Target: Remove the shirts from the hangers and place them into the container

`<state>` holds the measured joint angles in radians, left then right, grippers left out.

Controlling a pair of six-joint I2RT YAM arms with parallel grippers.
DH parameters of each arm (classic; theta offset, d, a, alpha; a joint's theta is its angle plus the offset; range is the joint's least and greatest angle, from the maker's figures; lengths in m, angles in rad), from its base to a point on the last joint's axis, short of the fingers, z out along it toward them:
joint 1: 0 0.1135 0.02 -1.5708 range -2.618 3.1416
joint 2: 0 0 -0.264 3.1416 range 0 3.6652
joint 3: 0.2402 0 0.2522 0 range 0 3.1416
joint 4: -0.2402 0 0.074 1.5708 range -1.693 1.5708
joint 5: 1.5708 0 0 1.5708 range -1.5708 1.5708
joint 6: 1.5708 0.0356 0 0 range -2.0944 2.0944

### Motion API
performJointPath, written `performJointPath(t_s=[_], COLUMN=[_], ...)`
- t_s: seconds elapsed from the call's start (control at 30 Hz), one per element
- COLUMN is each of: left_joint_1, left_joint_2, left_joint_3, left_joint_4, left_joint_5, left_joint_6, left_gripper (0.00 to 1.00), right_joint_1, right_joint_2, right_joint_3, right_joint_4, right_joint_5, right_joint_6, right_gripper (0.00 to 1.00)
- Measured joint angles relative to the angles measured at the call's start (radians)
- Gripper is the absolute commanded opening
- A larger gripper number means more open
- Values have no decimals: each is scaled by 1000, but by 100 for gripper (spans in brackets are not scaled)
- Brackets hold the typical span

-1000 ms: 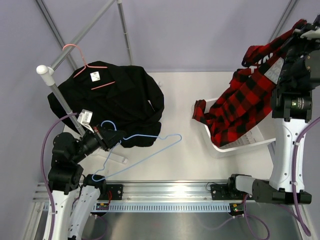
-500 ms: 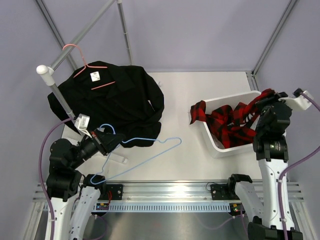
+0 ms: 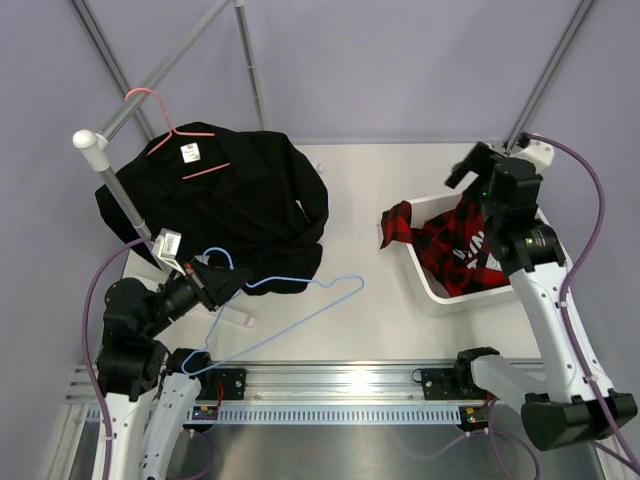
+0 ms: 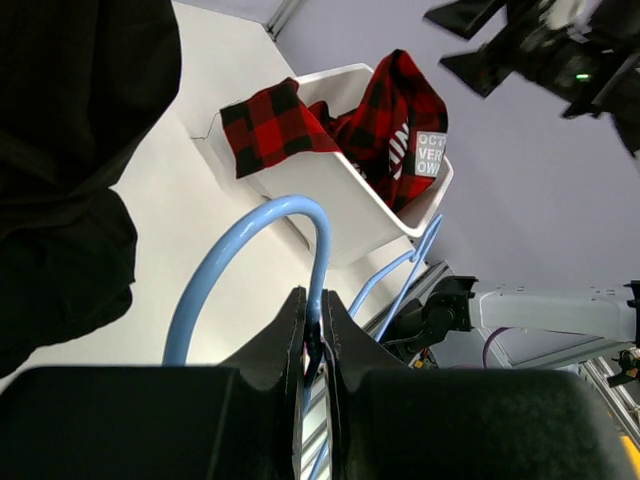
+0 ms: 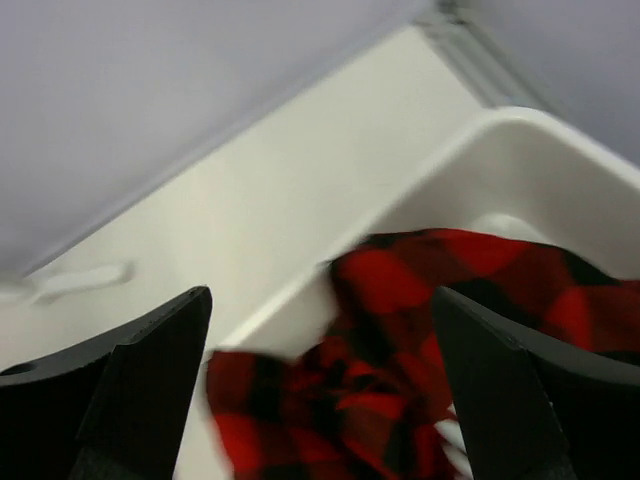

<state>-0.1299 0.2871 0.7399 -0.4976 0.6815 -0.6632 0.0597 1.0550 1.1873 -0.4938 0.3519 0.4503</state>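
The red-and-black plaid shirt (image 3: 455,245) lies bunched in the white container (image 3: 425,290), with one sleeve draped over its left rim. My right gripper (image 3: 472,165) hovers open above the container's far side and holds nothing; its wrist view shows the plaid shirt (image 5: 420,300) below spread fingers (image 5: 150,380). The black shirt (image 3: 240,200) hangs on the pink hanger (image 3: 165,130) at the back left. My left gripper (image 3: 215,280) is shut on the hook of the bare light-blue hanger (image 3: 300,305), and the wire (image 4: 250,250) is pinched between the jaws.
A grey rack pole with a white end cap (image 3: 90,142) carries the pink hanger. More frame poles (image 3: 250,70) cross the back. An aluminium rail (image 3: 330,385) runs along the near edge between the arm bases.
My right arm lowered the plaid shirt into the container, let go of it and moved to the left with its jaws open. The left arm and blue hanger barely moved.
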Motion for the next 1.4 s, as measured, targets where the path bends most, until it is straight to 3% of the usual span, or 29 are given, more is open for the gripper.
performJointPath(t_s=[0.1, 0.3, 0.47, 0.63, 0.7, 1.23, 1.33, 1.4], left_joint_1=[0, -2, -7, -8, -9, -10, -11, -11], left_joint_2=[51, 175, 192, 195, 195, 164, 140, 133], left_joint_3=[-8, -13, -7, 16, 34, 103, 102, 102], left_joint_4=[5, -23, -59, -83, -99, -158, -151, -145], left_joint_5=[-1, -64, -121, -121, -117, 47, 81, 99], left_joint_6=[12, 87, 150, 175, 182, 225, 211, 205], left_gripper=[0, 0, 0, 0, 0, 0, 0, 0], right_joint_1=[204, 336, 483, 802, 872, 882, 883, 883], right_joint_2=[-38, -58, 18, 186, 235, 234, 234, 234], right_joint_3=[66, 55, 11, 37, 42, -14, -24, -31], right_joint_4=[5, -42, -40, 0, 18, 109, 121, 138], right_joint_5=[-21, -50, -230, -464, -555, -1023, -1063, -1086], right_joint_6=[-30, -35, -82, -163, -195, -290, -292, -296], right_gripper=[99, 100, 99, 93, 90, 77, 60, 13])
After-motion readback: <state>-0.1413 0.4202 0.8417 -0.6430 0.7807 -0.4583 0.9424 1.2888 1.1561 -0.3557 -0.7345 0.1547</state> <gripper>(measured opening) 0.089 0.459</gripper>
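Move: The right hand, empty and wide open over the container, is going for the free end of the blue hanger, which lies about 38 cm to its left, 23 cm back and 6 cm lower. The container with the red shirt is centred roughly 3 cm ahead, 4 cm right and 24 cm below. The black shirt is some 62 cm left and 3 cm back, about 8 cm lower. The left hand holds the hanger by its neck, the free end about 21 cm to its right, 2 cm back and 3 cm lower. The left fingers keep their pinch on the blue hanger, dipping about 5 cm forward and down, then easing back and partway up. The right hand sweeps quickly left and back, away from the container, rising briefly before sinking, and swings round counter-clockwise some 110 degrees. Its open fingers come to straddle the hanger's free end and start closing, without a clear grip yet. ##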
